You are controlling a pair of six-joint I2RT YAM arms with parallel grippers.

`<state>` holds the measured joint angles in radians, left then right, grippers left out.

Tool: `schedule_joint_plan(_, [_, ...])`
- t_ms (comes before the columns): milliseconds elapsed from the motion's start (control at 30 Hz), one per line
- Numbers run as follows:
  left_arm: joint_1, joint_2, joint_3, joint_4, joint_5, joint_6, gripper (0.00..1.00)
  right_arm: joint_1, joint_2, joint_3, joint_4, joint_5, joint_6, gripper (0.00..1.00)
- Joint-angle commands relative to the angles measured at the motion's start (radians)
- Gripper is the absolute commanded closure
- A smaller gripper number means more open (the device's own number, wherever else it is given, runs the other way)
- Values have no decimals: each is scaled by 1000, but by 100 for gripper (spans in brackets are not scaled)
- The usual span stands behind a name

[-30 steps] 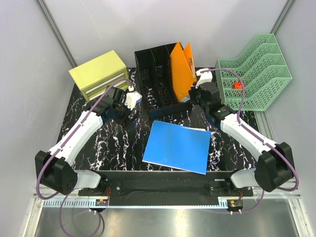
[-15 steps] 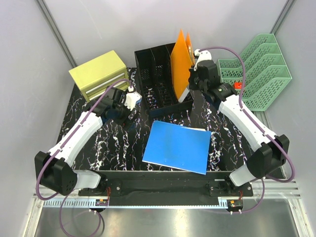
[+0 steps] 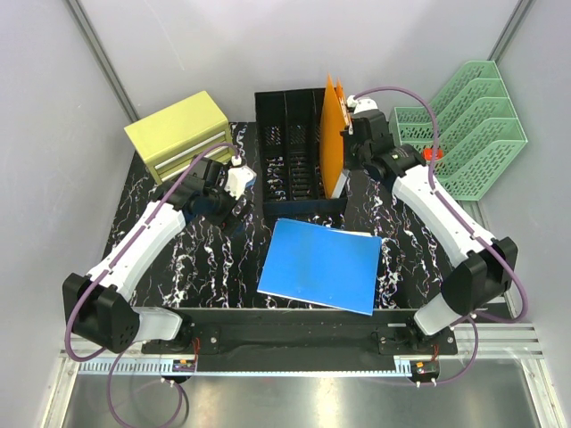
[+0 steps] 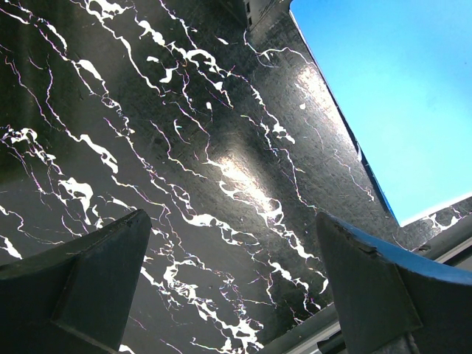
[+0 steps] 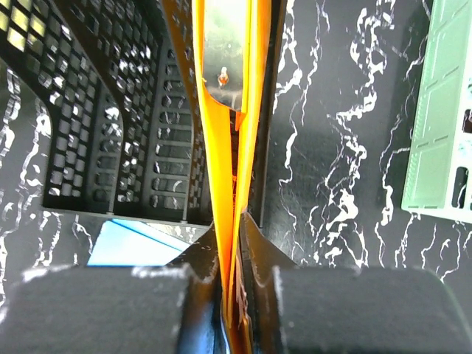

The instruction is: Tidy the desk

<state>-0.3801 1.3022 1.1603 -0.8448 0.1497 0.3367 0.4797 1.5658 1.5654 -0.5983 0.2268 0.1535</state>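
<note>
The desk [image 3: 192, 259] is a black top with white marble veins. My right gripper [image 3: 349, 127] [image 5: 236, 247] is shut on the top edge of an orange folder [image 3: 332, 135] [image 5: 220, 140]. The folder stands upright at the right end of the black mesh file holder [image 3: 287, 152] [image 5: 122, 118]. A blue folder [image 3: 323, 264] [image 4: 398, 81] [image 5: 129, 245] lies flat in front of the holder. My left gripper [image 3: 234, 212] [image 4: 232, 236] hovers open over bare desk left of the blue folder, with nothing between its fingers.
A yellow-green drawer box [image 3: 178, 135] stands at the back left. A green tiered tray [image 3: 468, 129] [image 5: 439, 110] stands at the back right, with a small red item [image 3: 431, 154] in it. Grey walls close in the back and sides.
My right gripper moved up slightly with the orange folder, which went from leaning to upright. The black file holder swung round to sit square. The left arm stayed still.
</note>
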Motion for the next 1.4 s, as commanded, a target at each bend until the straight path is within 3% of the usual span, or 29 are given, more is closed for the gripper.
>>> schedule_joint_plan(0, [4,-26,18,19,5,1,1,-15,42,33,-32,16,-11,87])
schedule_joint_plan(33, [3,-26,18,19,4,2,1,-16,57,30,-31,17,-6,65])
schedule_joint_plan(133, [3,-27,13,16,4,8,1,-24,65,16,-28,39,20,39])
schedule_joint_plan(167, [3,-24,12,16,4,10,1,-30,57,12,-26,46,27,24])
schedule_joint_plan(267, [3,-14,6,15,1,22,1,-42,-4,-14,-20,51,66,3])
schedule_joint_plan(300, [1,-8,6,10,-15,34,1,-53,-50,-31,-20,42,90,0])
schedule_joint_plan(467, [1,12,-1,3,-42,71,1,-69,-225,-148,-52,-26,204,0])
schedule_joint_plan(667, [0,60,-24,4,-4,90,1,-70,-415,-442,-200,-112,475,0])
schedule_joint_plan(833, [-31,121,-19,26,8,79,1,-69,-530,-675,-225,-142,653,0])
schedule_joint_plan(1033, [-138,147,-16,78,-76,82,1,-69,-567,-817,-238,-124,762,0])
schedule_joint_plan(1367, [-192,192,44,81,-110,64,1,-67,-483,-968,-103,-70,820,0])
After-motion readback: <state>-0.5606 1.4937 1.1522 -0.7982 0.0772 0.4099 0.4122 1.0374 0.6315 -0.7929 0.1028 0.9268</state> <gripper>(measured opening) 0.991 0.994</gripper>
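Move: Behind and to the left of the right hand, which still pinches the orange folder, the blue folder's middle lies about 23 cm back, 9 cm left and 26 cm down, with its right edge some 6 cm to the hand's right. The orange folder's middle is about 5 cm ahead, 3 left and 12 below; the black rack holding it is centred level with the hand, 12 cm left and 15 below. From the left hand, the blue folder is 10 cm back, 24 right and 16 down. Opening wide while dipping about 3 cm, the right hand releases the orange folder in the rack, then swings back some 23 cm, down about 20 and 8 to the right, tipping its fingers downward and turning clockwise, to come low over the blue folder's right edge. The open left hand sinks 5 cm and shifts 4 right towards the same folder, turning slightly clockwise. ##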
